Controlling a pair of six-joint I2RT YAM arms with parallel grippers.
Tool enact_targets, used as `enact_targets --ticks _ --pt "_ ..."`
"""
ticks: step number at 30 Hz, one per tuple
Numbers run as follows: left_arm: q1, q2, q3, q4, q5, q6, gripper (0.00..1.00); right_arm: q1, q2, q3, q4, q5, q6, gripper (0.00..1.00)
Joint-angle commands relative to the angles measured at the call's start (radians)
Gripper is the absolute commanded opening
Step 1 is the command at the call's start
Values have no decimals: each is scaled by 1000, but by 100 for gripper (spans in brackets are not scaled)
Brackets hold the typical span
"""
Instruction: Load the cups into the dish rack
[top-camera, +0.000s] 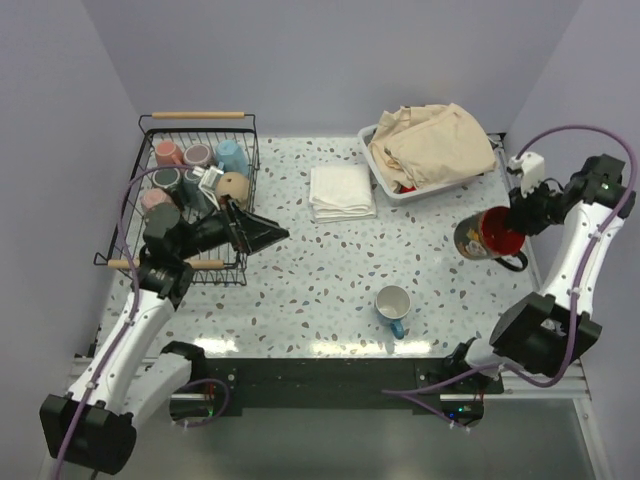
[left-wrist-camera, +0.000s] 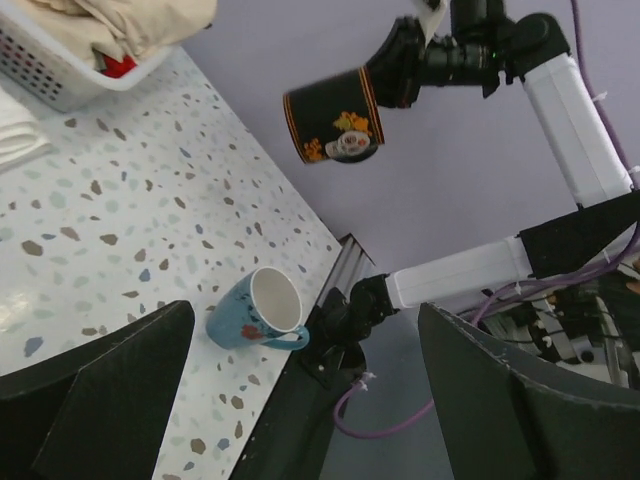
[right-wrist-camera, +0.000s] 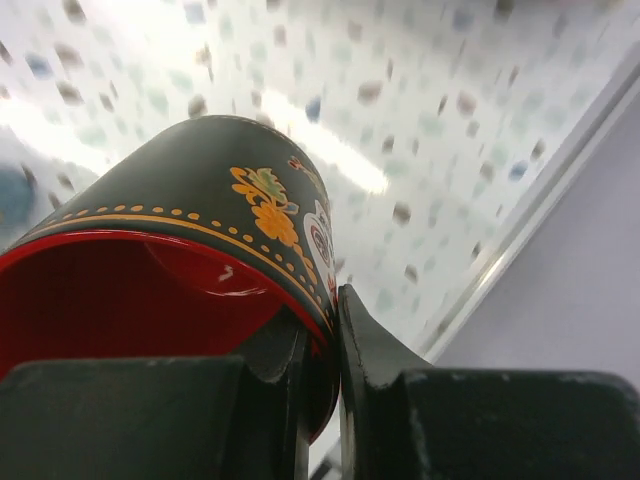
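The dish rack (top-camera: 248, 150), a black wire basket with wooden handles, stands at the far left and holds several cups, among them a pink one (top-camera: 168, 153), a light blue one (top-camera: 232, 156) and a tan one (top-camera: 234, 187). My left gripper (top-camera: 265, 232) (left-wrist-camera: 305, 308) hangs open and empty just right of the rack. On the right, my right gripper (top-camera: 515, 222) (right-wrist-camera: 320, 330) is shut on the rim of a dark patterned cup (top-camera: 488, 235) (left-wrist-camera: 335, 115) (right-wrist-camera: 200, 210) with a red inside, held above the table. A light blue cup with a blue handle (top-camera: 393, 303) (left-wrist-camera: 258, 310) lies near the front edge.
A white tub (top-camera: 400, 190) (left-wrist-camera: 50, 75) with beige cloth sits at the back right. A folded white cloth (top-camera: 341, 190) lies between the tub and the rack. The table's right edge (top-camera: 535, 270) runs close under the held cup.
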Motion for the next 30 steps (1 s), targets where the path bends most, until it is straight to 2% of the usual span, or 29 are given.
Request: enact_targets --ticks 1,2,3,4,5,6,7,8,9,10,13,15,18,21,28,30 --pt "-157 64 85 163 -102 -55 100 170 -137 137 66 -293 518 0" --pt "-185 96 96 175 -119 -55 100 207 -159 134 148 -301 621 0" --pt "-213 111 107 201 -137 -57 100 274 -194 115 237 -302 830 0" --pt "-265 127 127 220 -154 -57 100 304 -213 105 415 -302 934 0" --pt "-292 157 136 238 -189 -57 100 333 -226 92 505 -298 1037 0" --pt "-316 174 148 267 -209 -58 100 377 -233 74 588 -296 1238 0" --pt "-361 205 169 282 -247 -55 100 396 -239 66 744 -301 1328 0" --pt "-385 220 180 298 -271 -58 100 411 -237 62 814 -302 1416 0" --pt "-405 234 188 337 -292 -61 100 440 -230 58 878 -301 1578 0" --pt "-443 263 200 362 -335 -66 100 453 -219 58 985 -298 1651 0" --pt "-507 318 223 474 -421 -95 100 486 -207 34 1168 -273 1908 0" --pt "-549 349 242 535 -464 -103 100 505 -208 3 1238 -259 2066 0" --pt "-592 403 309 579 -536 -84 100 526 -216 -41 1344 -246 2210 0" --pt "-621 458 372 631 -564 -89 100 552 -236 -96 1426 -229 2286 0" --pt "-667 559 490 628 -666 -124 100 624 -266 -193 1563 -215 2351 0" --pt "-670 576 509 651 -670 -158 94 652 -270 -218 1565 -206 2323 0"
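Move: The right hand already holds the dark cup off the table and takes it to the open left hand, roughly 54 cm to its left, 6 cm back and 8 cm higher. The blue-handled cup stands some 25 cm left, 15 cm back and 18 cm below; the cloth basket about 15 cm left, 26 cm ahead and 17 cm below. From the left hand, the dark cup is about 50 cm right, 4 cm ahead and 11 cm lower. Rising, right hand swings its pinched dark cup 25 cm left, rolling some 80 degrees, towards open left hand rising rightward. ##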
